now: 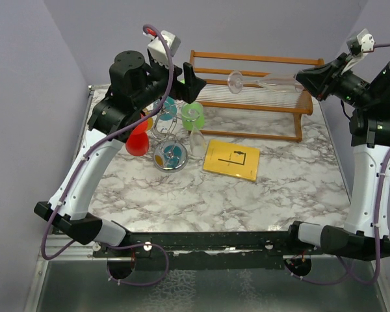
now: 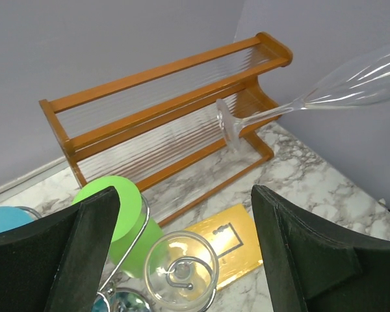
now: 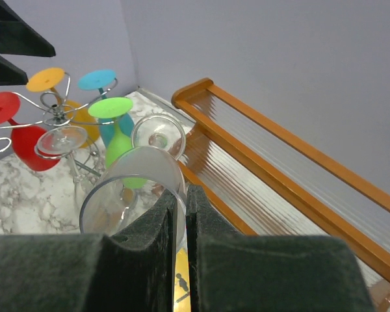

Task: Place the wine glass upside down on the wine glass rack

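My right gripper (image 1: 304,78) is shut on the bowl rim of a clear wine glass (image 1: 273,82), holding it sideways in the air above the wooden rack with its foot pointing left. In the right wrist view the fingers (image 3: 208,227) pinch the glass wall (image 3: 133,185). The silver wire wine glass rack (image 1: 170,158) stands at the left with red, orange, blue and green glasses and one clear glass (image 2: 182,273) hanging upside down. My left gripper (image 1: 195,81) is open and empty, above the rack's right side. The held glass also shows in the left wrist view (image 2: 312,101).
An orange-brown wooden slatted shelf (image 1: 253,97) stands at the back of the marble table. A yellow card (image 1: 231,160) lies flat right of the wire rack. Purple walls close in on the left, back and right.
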`<state>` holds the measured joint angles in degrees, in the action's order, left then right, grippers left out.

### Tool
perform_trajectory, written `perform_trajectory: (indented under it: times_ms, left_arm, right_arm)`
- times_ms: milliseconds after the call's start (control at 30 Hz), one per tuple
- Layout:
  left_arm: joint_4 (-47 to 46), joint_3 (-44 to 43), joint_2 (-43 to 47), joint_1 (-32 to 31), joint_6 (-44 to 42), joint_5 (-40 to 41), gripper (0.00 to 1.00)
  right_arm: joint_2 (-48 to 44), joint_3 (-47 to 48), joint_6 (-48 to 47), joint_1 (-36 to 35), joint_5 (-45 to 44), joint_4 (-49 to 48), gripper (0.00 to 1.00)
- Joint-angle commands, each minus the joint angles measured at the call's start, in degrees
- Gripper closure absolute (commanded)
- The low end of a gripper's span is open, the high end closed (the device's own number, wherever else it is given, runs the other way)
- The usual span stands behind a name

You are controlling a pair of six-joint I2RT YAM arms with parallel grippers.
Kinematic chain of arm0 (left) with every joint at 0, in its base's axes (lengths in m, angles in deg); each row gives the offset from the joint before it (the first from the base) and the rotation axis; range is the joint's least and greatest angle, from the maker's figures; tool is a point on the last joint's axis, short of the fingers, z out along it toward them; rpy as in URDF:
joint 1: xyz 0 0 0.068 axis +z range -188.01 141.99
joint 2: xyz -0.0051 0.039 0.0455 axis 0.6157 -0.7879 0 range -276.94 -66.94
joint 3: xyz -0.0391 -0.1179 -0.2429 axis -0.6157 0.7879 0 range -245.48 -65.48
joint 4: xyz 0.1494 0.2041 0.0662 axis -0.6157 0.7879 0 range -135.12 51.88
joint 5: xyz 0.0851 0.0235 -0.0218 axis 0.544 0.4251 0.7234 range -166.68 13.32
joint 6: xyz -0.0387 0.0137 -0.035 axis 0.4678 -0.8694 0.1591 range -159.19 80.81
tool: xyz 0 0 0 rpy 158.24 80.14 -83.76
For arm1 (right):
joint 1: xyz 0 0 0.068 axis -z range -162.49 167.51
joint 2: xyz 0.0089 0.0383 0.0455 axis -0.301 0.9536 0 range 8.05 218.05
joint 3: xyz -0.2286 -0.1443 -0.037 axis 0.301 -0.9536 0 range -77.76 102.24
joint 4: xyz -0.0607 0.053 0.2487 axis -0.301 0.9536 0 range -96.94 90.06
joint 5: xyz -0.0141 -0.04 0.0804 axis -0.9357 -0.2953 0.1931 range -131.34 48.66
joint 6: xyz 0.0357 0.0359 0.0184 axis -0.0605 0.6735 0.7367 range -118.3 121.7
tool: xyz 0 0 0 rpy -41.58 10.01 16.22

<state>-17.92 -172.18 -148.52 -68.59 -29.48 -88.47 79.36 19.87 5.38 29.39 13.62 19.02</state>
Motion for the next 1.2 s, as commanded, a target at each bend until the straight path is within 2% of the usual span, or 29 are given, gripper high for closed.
perform_trajectory:
  times_ms: [0, 300, 500, 633, 867, 1067, 1167]
  left_arm:
    - [-4.05, 0.39, 0.63, 1.72, 5.05, -5.58, 0.16]
    - [-7.83, 3.57, 0.96, 3.25, 10.84, -13.50, 0.19]
    - [-10.82, 4.87, -0.74, 3.25, 16.25, -17.25, 0.19]
    - [-11.58, 3.55, -2.85, 3.19, 17.99, -19.32, 0.24]
    - [-12.66, 3.99, -4.61, 3.17, 20.55, -22.07, 0.41]
    - [-13.35, 4.52, -4.90, 2.99, 21.60, -23.75, 0.62]
    - [-13.76, 4.78, -4.97, 2.99, 22.32, -24.47, 0.67]
  right_arm:
    - [-2.31, -1.94, 7.00, -1.36, 3.09, -9.80, 0.98]
    - [-5.70, -6.82, 15.13, -2.61, 6.61, -18.28, 0.98]
    - [-5.21, -5.68, 15.54, -3.33, 6.04, -18.73, 0.98]
    - [-4.61, -5.31, 16.66, -3.87, 7.38, -19.69, 0.98]
    - [-4.68, -5.75, 18.36, -4.03, 8.35, -21.88, 0.98]
    - [-4.62, -5.90, 18.17, -4.06, 8.08, -22.16, 0.98]
    - [-4.73, -6.10, 17.75, -4.05, 7.82, -22.09, 0.98]
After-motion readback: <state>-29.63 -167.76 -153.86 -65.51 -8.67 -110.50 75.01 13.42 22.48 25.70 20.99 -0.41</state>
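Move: The clear wine glass lies on its side in the air, its bowl in the right fingers. Its foot is about 17 cm left of the right hand, 5 cm farther out and slightly lower, and the open left gripper waits roughly 29 cm to that hand's left. From the left hand, the foot is some 8 cm ahead, 12 cm right and 3 cm lower. The hanging clear glass is about 4 cm ahead, 3 cm right and 21 cm below the left hand; the hanging green glass is 12 cm ahead, 1 cm right and 19 cm below. The glass's foot is brought to the left gripper: the right hand, keeping its grip on the bowl, carries it left, back and a little up, about 7 cm in all, turning some 15 degrees counter-clockwise before settling. The left hand goes about 5 cm right to meet it, sinks slightly, turns clockwise with a roll, and late on closes more than halfway about the foot's near edge. ##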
